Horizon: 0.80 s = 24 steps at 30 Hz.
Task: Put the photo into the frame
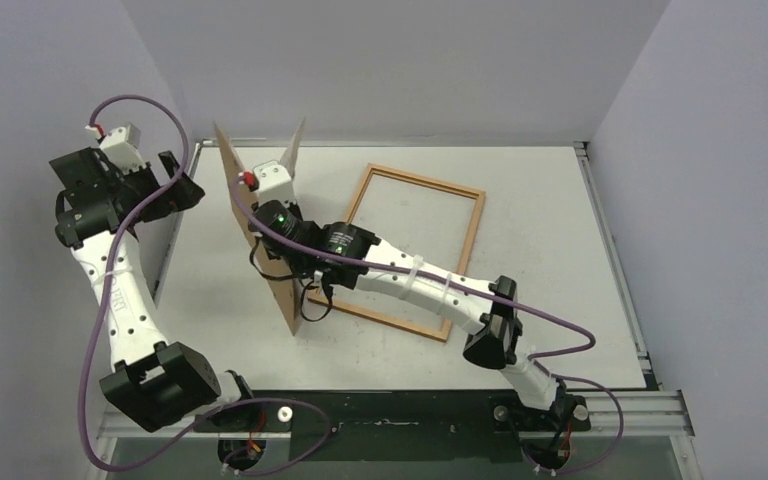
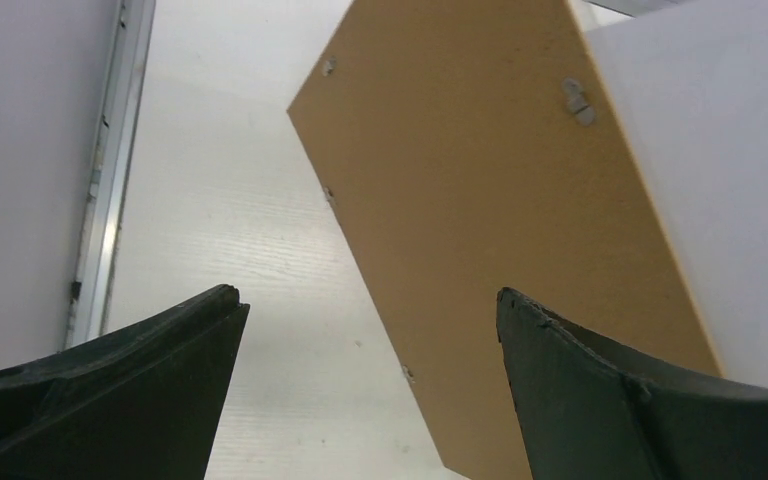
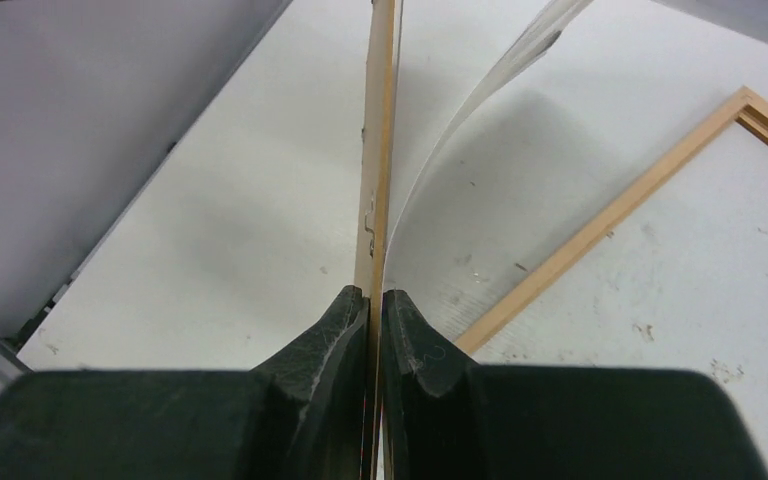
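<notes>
The frame (image 1: 476, 235), a narrow light-wood border around a clear pane, lies flat at the table's middle and shows again as the frame (image 3: 600, 225) in the right wrist view. My right gripper (image 3: 375, 295) is shut on the edge of a brown backing board (image 1: 232, 165) standing upright left of the frame. Clamped with it is the photo (image 3: 480, 95), a thin sheet that peels away from the board and curves to the right. The photo's white back (image 2: 730, 180) shows beside the board (image 2: 490, 230). My left gripper (image 2: 365, 300) is open and empty, left of the board.
A metal rail (image 1: 175, 240) runs along the table's left edge, and my left gripper (image 1: 188, 182) hovers near it. Grey walls close in on three sides. A black cable (image 1: 560, 345) loops off the right arm near the frame's front corner.
</notes>
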Each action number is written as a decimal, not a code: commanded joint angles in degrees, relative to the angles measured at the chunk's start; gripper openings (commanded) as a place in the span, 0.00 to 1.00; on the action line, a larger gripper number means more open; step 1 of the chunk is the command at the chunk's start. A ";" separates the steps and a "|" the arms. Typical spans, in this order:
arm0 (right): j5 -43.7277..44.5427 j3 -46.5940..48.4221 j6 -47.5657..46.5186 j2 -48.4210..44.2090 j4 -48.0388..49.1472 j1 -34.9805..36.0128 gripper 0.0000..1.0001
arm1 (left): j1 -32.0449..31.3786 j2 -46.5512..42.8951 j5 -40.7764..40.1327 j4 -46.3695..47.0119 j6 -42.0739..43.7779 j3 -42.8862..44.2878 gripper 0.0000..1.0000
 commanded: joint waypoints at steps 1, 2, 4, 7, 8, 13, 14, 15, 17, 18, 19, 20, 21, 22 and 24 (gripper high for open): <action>3.10 6.13 -5.98 5.53 -6.79 4.35 0.05 | 2.59 -2.83 9.16 -4.63 -2.49 -2.63 0.96; 3.41 7.19 -6.50 6.19 -6.39 4.89 0.05 | 2.63 -3.24 10.53 -4.69 -2.38 -3.81 0.96; 3.92 7.86 -7.06 6.59 -5.50 5.83 0.05 | 2.66 -4.16 11.56 -4.15 -2.18 -6.49 0.96; 4.49 7.11 -7.29 6.13 -4.40 6.85 0.05 | 2.62 -4.44 12.33 -4.24 -1.68 -9.57 0.96; 4.99 6.61 -7.64 5.89 -4.12 7.43 0.05 | 2.59 -4.44 12.58 -4.39 -1.36 -10.26 0.96; 10.13 6.37 -9.49 5.92 -3.30 10.29 0.05 | 2.65 -6.84 12.40 -1.59 -2.37 -15.93 0.96; 10.87 7.20 -9.84 6.11 -3.26 10.91 0.05 | 2.67 -7.73 12.44 -0.42 -2.62 -17.52 0.96; 11.77 7.80 -10.18 6.32 -3.26 11.31 0.05 | 2.68 -8.63 12.29 0.79 -2.83 -19.14 0.97; 13.20 8.67 -10.49 6.35 -3.21 11.60 0.05 | 2.71 -10.46 11.02 3.25 -2.69 -22.12 0.97; 13.81 8.76 -10.46 6.07 -3.18 11.54 0.05 | 2.74 -11.18 10.62 4.25 -2.53 -23.61 0.97; 14.25 8.62 -10.31 5.62 -3.10 11.44 0.05 | 2.75 -11.80 10.09 4.98 -2.14 -25.07 0.97; 14.35 8.45 -10.14 5.15 -3.01 11.29 0.05 | 2.75 -12.08 9.93 5.42 -1.62 -26.34 0.97; 14.36 8.08 -9.91 4.59 -2.88 11.25 0.05 | 2.75 -12.35 9.74 6.09 -1.14 -27.88 0.97; 14.44 7.54 -9.75 4.10 -2.50 11.11 0.05 | 2.70 -12.61 9.24 7.41 -0.94 -29.65 0.98; 14.37 6.83 -9.34 3.50 -2.34 11.08 0.05 | 2.75 -13.02 8.17 11.72 -1.69 -33.39 0.99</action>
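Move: The brown backing board stands on edge, the right hand pinching its upper edge together with the white sheet; its middle lies about 4 cm ahead, 2 cm left and 12 cm below that hand. The white sheet's middle is some 5 cm ahead, 1 cm right and 10 cm down; the wooden frame lies about 6 cm ahead, 21 cm right and 25 cm below. From the open left hand the board's middle is roughly 5 cm back, 16 cm right and 13 cm down. Keeping its pinch on the brown board and white sheet, the right hand draws them back about 7 cm and a little left, its fingers tipping up some 10 degrees. The open left hand sinks about 11 cm while coming back and right, rolling right side up, until its right finger comes up against the board's left face; its fingers stay wide. ##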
